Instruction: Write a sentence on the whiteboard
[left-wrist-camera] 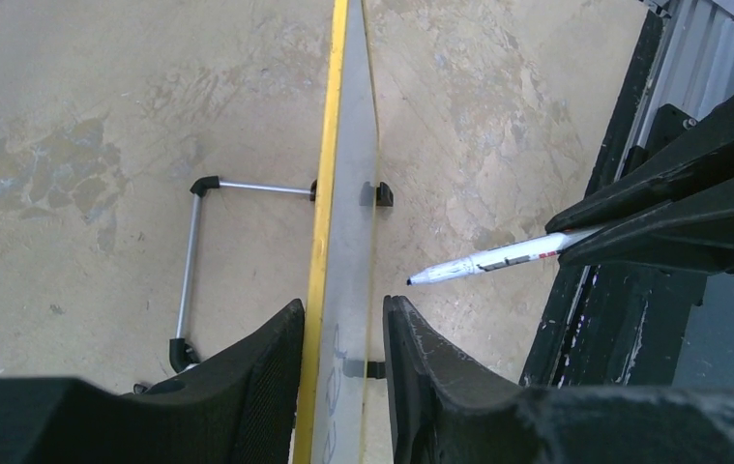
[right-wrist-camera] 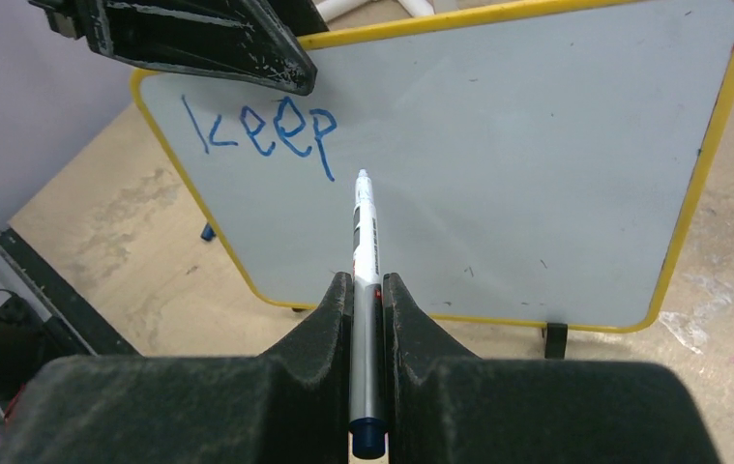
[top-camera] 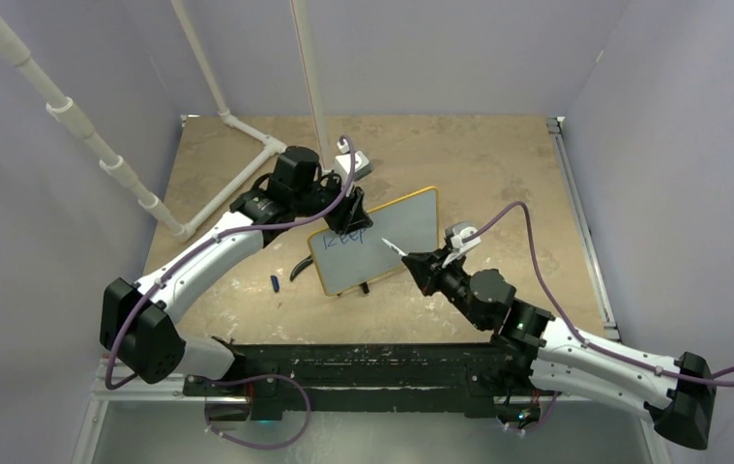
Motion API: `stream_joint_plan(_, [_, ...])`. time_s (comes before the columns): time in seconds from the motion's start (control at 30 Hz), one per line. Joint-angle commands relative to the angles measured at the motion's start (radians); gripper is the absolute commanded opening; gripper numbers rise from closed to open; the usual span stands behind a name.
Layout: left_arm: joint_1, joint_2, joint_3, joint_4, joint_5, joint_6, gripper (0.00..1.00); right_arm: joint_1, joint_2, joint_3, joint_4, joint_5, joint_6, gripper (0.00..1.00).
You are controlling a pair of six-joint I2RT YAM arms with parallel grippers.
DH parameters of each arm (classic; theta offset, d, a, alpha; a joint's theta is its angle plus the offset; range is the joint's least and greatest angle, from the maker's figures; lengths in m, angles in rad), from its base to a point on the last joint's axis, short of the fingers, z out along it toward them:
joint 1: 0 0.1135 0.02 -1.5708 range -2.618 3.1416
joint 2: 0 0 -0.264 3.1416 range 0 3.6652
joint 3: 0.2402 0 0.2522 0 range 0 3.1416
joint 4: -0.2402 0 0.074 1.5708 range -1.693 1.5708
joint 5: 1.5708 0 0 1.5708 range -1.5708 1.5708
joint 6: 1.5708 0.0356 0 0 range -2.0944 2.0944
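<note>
The whiteboard (top-camera: 382,242), white with a yellow frame, stands tilted at mid-table on small black feet. Blue lettering, the sentence (right-wrist-camera: 261,130), reads only "keep" at its upper left. My left gripper (left-wrist-camera: 343,314) straddles the board's top edge (left-wrist-camera: 329,193). Its jaws are open, one pad against the yellow frame and the other a little off the white face. My right gripper (right-wrist-camera: 367,280) is shut on a white marker (right-wrist-camera: 366,242), blue end cap toward the wrist. The tip (left-wrist-camera: 411,281) hovers just off the board, right of and below the "p".
The board's metal wire stand (left-wrist-camera: 189,261) props it from behind. A small blue marker cap (top-camera: 275,282) lies on the table left of the board. White pipe framing (top-camera: 237,135) and a white box (top-camera: 351,162) sit at the back left. A black rail (top-camera: 363,367) runs along the near edge.
</note>
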Motion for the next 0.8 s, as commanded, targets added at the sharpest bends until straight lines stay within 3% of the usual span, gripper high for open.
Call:
stream_joint_plan(0.0, [0.000, 0.018, -0.010, 0.036, 0.011, 0.014, 0.33, -0.003, 0.046, 0.042, 0.094, 0.056, 0.014, 0.00])
stream_joint_plan(0.47, [0.000, 0.018, -0.026, 0.045, 0.025, 0.042, 0.01, -0.003, 0.090, 0.041, 0.162, 0.076, 0.004, 0.00])
stream_joint_plan(0.77, [-0.001, 0.020, -0.032, 0.048, 0.031, 0.053, 0.00, -0.003, 0.123, 0.046, 0.182, 0.085, -0.004, 0.00])
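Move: The whiteboard's top edge already stands between the left hand's open fingers; its middle is about 9 cm below that hand and 4 cm to its right, roughly level fore and aft. From the right hand, which holds the marker, the board's middle is some 9 cm ahead, 5 cm left and 2 cm lower. The written word "keep" centres about 6 cm ahead, 10 cm left and 3 cm above the right hand. The whiteboard's top edge is pinched by the left hand, which sinks about 1 cm over it and shuts its fingers from a third open, then holds there. Meanwhile the right hand keeps its grip on the marker and eases nearly 2 cm forward and a little left, dipping about 1 cm and coming back up, bringing the tip close to the bare surface just right of "keep". ##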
